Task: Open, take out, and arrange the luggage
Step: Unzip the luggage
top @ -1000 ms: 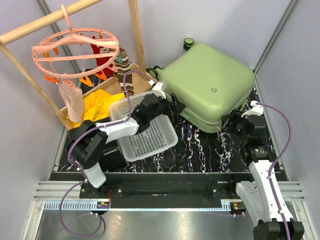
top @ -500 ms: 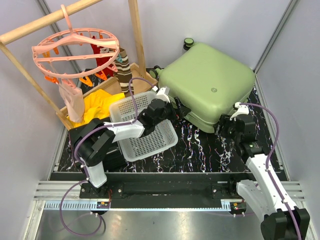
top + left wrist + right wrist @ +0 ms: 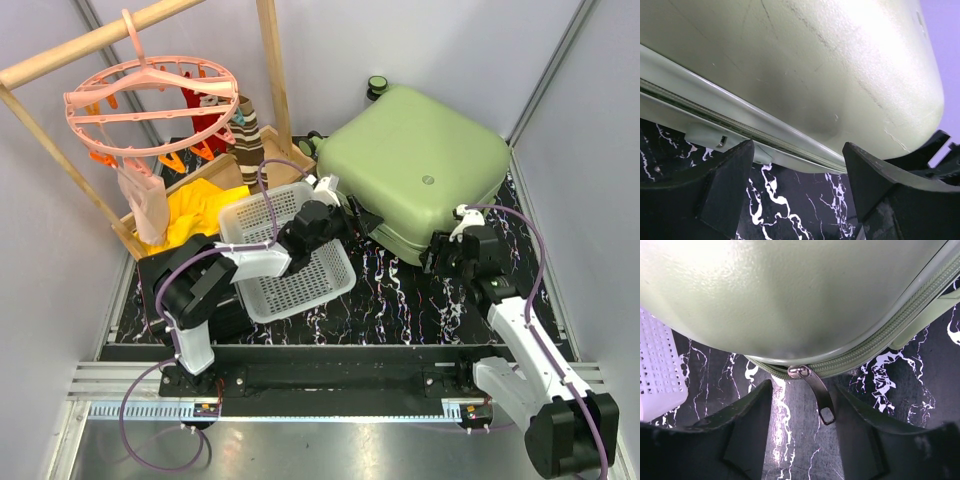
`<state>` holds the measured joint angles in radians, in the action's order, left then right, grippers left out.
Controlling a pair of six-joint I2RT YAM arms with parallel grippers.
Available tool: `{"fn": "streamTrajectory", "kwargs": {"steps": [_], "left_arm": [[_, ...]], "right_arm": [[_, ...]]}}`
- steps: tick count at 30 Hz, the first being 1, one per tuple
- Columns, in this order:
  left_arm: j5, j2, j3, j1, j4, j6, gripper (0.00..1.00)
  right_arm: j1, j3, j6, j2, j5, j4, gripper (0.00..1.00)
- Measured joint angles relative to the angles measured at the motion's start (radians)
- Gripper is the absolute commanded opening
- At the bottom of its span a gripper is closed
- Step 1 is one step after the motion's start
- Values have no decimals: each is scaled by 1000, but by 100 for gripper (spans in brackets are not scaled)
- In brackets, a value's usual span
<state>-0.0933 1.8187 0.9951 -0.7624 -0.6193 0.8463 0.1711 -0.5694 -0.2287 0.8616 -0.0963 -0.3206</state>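
The luggage [image 3: 415, 165], a large light-green hard-shell suitcase, lies shut and flat at the back right, with dark wheels on its far edge. My left gripper [image 3: 352, 222] is at its near-left edge. In the left wrist view the left gripper [image 3: 799, 172] is open, and the suitcase's seam [image 3: 765, 135] runs just above its fingertips. My right gripper [image 3: 438, 256] is at the suitcase's near corner. In the right wrist view the right gripper [image 3: 805, 417] is open, and the dark zipper pull [image 3: 820, 395] hangs from its slider [image 3: 799, 372] between the fingers without touching them.
A white perforated basket [image 3: 330, 278] sits under my left arm, and its corner [image 3: 660, 365] shows in the right wrist view. A pink round clip hanger [image 3: 150, 100] hangs on a wooden rack [image 3: 270, 70] at the back left, above yellow cloth [image 3: 195, 215]. Walls close in on the right and back.
My right gripper has moved left to the suitcase's near corner, around the zipper pull. My left gripper has slid right to the suitcase's edge, and its jaws have narrowed a little.
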Motion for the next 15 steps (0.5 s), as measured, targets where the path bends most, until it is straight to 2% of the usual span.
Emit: {"fn": "streamTrajectory", "kwargs": {"steps": [5,9,10,15], "left_arm": [[-4,0,-24,-4,-49,12,78],[-2,-1,-32,-12,-62,15,79],[0,-3,-34,-16,-62,15,80],[3,-6,-50,-48,-30,19,80]], "right_arm": [[2,0,4,5,2,0,35],[4,0,2,1,11,-1,12],[5,0,2,0,28,-2,1],[13,-13,-16,5,60,-25,0]]}}
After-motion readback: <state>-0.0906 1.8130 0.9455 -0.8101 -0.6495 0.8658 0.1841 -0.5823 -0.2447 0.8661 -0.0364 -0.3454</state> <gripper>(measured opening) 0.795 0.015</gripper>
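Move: The zipper pull hangs between the right hand's open fingers, about 1 cm ahead of the hand point, neither to its left nor right and level with it. The luggage's middle lies some 18 cm ahead, 4 cm left and slightly above; the white basket is about 32 cm left, level fore and aft and 10 cm lower. From the left hand the zipper pull is roughly 15 cm right, 9 cm back and 3 cm below. Pinches the zipper pull: the right hand stays almost in place at the luggage's near corner and closes its fingers from over half open to shut around the tab, easing about half a centimetre right as they meet. The left hand, empty and open, draws back about 2.5 cm along the luggage's side, dipping and going right about 1 cm each, mostly late. ##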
